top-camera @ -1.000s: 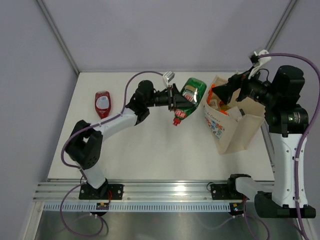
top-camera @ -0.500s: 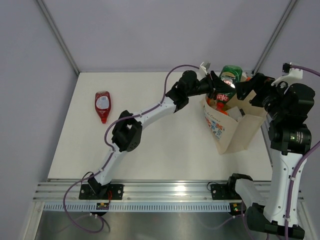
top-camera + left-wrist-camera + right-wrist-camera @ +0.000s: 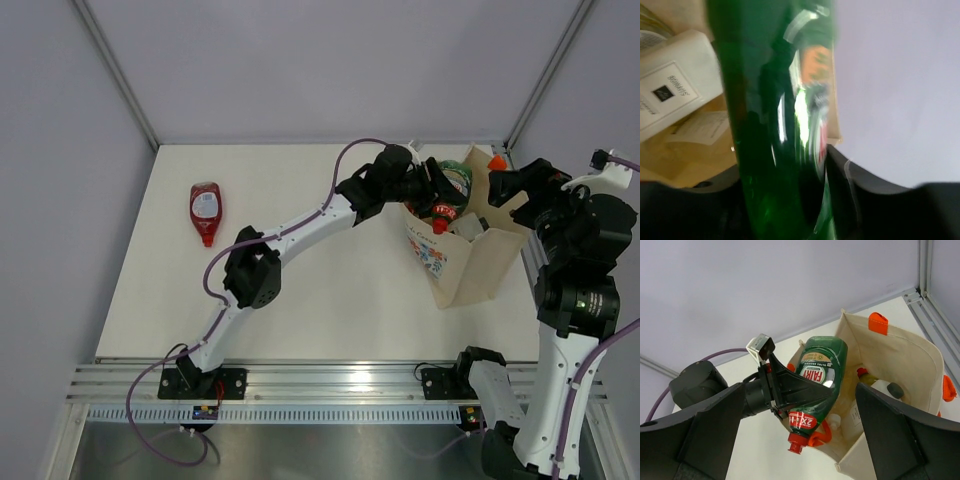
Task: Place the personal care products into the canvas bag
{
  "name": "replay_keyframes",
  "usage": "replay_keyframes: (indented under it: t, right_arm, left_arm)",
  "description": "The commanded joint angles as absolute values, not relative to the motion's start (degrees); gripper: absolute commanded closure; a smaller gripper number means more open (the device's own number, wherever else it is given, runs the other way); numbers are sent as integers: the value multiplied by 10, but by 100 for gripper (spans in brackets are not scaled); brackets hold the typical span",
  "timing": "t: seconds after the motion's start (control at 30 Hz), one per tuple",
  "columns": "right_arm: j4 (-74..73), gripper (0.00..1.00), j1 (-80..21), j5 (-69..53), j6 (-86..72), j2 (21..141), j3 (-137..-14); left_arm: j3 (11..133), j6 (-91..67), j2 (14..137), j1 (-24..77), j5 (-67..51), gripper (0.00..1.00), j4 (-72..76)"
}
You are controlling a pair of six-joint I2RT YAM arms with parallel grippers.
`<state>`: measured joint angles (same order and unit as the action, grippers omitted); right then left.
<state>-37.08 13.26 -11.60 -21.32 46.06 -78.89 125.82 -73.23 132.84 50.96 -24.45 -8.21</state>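
My left gripper is opening around a green red-capped bottle, tilted cap-down over the near left rim of the canvas bag. In the right wrist view the left gripper's black fingers loosen around the green bottle at the bag's open mouth. The bottle's dark green body fills the left wrist view between my jaws. My right gripper hangs open above the bag, holding nothing. A red bottle with a white label lies far left on the table.
Inside the bag lie a white labelled packet, a pale-yellow red-capped bottle and a white grey-capped bottle. Orange handles stick up at the rim. The right arm stands just right of the bag. Walls enclose the table.
My left arm carried the green bottle right from mid-table to the bag's mouth and lowered it there. The right gripper drew back to the right, off the bag.
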Motion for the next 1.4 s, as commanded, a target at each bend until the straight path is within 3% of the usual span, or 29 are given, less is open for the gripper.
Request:
replay_keyframes:
  t: [0.0, 0.17, 0.67, 0.87, 1.1, 1.37]
  right_arm:
    - [-348, 1, 140, -114, -229, 459, -779]
    - [-345, 1, 142, -120, -229, 456, -766]
    - [-340, 0, 146, -155, -208, 453, -766]
    - [-319, 1, 147, -314, -113, 433, -745]
    - [-330, 1, 147, -501, -25, 431, -739]
    - [-360, 1, 146, -623, 37, 445, -723]
  left_arm:
    - [1305, -706, 1272, 513, -229, 46, -89]
    - [1337, -691, 1283, 515, -241, 26, -113]
    - [1368, -585, 1235, 516, -236, 23, -178]
    - [1330, -519, 1192, 517, -238, 25, -168]
    - [1188, -347, 1064, 517, -196, 26, -156]
    - [896, -224, 847, 490, -41, 21, -177]
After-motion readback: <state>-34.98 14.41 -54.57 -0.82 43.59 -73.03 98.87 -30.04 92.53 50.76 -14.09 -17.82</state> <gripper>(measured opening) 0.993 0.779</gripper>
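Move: The green bottle is still gripped about its middle by the left hand, right at the finger pads, over the canvas bag; the bag's middle lies some 6 cm to this hand's right, 2 cm farther out and 15 cm below. In the bag the white shampoo bottle is about 6 cm back, 5 cm right and 12 cm below. From the empty right hand the green bottle is roughly 9 cm ahead, 3 cm left and 17 cm below. The green bottle is let go into the bag: the left fingers open while the hand barely shifts, then the hand lifts about 13 cm clear and goes left some 15 cm and a little back, away from the bag, rolling roughly 45 degrees. The right hand, fingers kept wide open and empty, dips slightly, then swings about 10 cm left and a little back above the bag's near side, turning some 45 degrees counter-clockwise. ##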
